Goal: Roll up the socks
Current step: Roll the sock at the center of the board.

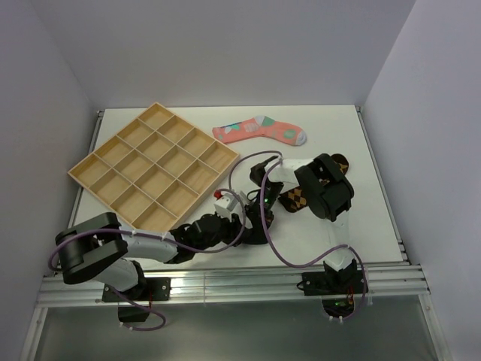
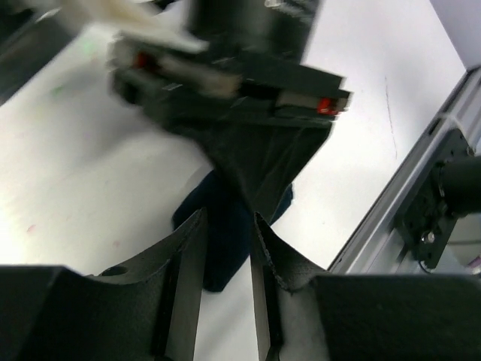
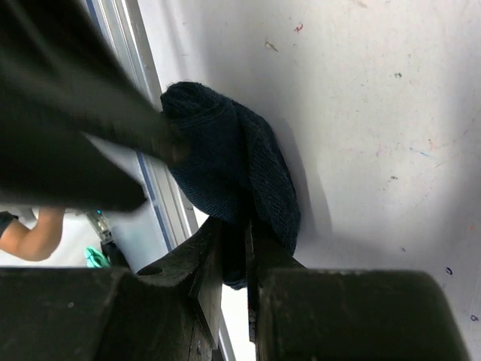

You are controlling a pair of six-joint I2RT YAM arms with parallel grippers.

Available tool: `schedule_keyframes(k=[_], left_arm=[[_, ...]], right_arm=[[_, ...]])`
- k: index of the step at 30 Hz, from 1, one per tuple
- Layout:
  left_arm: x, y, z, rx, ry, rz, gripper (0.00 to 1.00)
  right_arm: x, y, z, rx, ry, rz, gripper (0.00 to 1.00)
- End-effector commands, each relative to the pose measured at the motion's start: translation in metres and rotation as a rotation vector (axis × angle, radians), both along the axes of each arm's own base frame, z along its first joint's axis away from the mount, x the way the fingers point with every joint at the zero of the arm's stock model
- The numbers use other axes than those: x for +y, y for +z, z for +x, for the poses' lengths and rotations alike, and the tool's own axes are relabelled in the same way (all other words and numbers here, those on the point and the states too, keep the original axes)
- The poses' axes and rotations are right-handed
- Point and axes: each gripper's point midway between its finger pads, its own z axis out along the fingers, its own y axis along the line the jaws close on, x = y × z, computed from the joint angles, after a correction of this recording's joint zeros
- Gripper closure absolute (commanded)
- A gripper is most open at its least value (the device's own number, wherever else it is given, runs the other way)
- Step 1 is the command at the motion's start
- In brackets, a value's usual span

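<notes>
The dark navy sock (image 3: 233, 162) is bunched on the white table near its front rail. My right gripper (image 3: 246, 226) is shut on a fold of it. My left gripper (image 2: 225, 218) is open, its fingers still above and short of the navy sock. In the top view both grippers meet over it, left gripper (image 1: 248, 226) and right gripper (image 1: 263, 207), and they hide it there. The brown-and-orange diamond sock (image 1: 297, 198) lies partly under the right arm. The pink sock (image 1: 259, 131) with teal and white patches lies flat at the back.
A wooden tray (image 1: 154, 165) with several compartments sits at the left of the table. The aluminium front rail (image 2: 409, 188) runs close beside the navy sock. Purple cables (image 1: 270, 241) loop over both arms.
</notes>
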Motion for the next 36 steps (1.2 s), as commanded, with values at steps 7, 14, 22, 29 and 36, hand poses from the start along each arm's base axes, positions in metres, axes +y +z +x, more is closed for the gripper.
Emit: schedule_keyframes(k=[7,14,22,29,36], left_arm=[[-0.039,0.007,-0.009,-0.101,-0.225,0.017,0.66],[-0.031,-0.003,-0.011,-0.078,-0.232,0.014,0.66],[-0.027,-0.021,-0.005,-0.053,-0.225,0.058,0.67],[-0.025,-0.032,-0.008,-0.032,-0.239,0.08,0.67],[-0.027,-0.051,-0.009,0.046,-0.236,0.139,0.93]], right_arm=[[-0.016,-0.032,0.02,-0.097,0.024,-0.127,0.92],[-0.017,-0.035,0.025,-0.111,-0.001,-0.151,0.92],[-0.017,-0.037,0.028,-0.124,-0.018,-0.168,0.92],[-0.02,-0.038,0.028,-0.137,-0.022,-0.181,0.92],[-0.018,-0.037,0.035,-0.194,-0.048,-0.171,0.9]])
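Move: The dark sock at the centre of the board is bunched in my right fingers, its middle about 2 cm back and 2 cm left of that hand point, at about its height. From my half-open left hand it lies about 3 cm to the right, 2 cm back and 4 cm below. The argyle sock is some 13 cm ahead and 20 cm right of my left hand, and the divided tray's middle about 16 cm ahead and 27 cm left. I bring my left hand right towards the bundled dark sock, then lower it beside my right fingers, about 3 cm each way, turning it clockwise some 10 degrees. At the end I close its fingers to pinch the sock there. My right hand stays put and keeps its grip, rolling slightly so that its left side dips. ##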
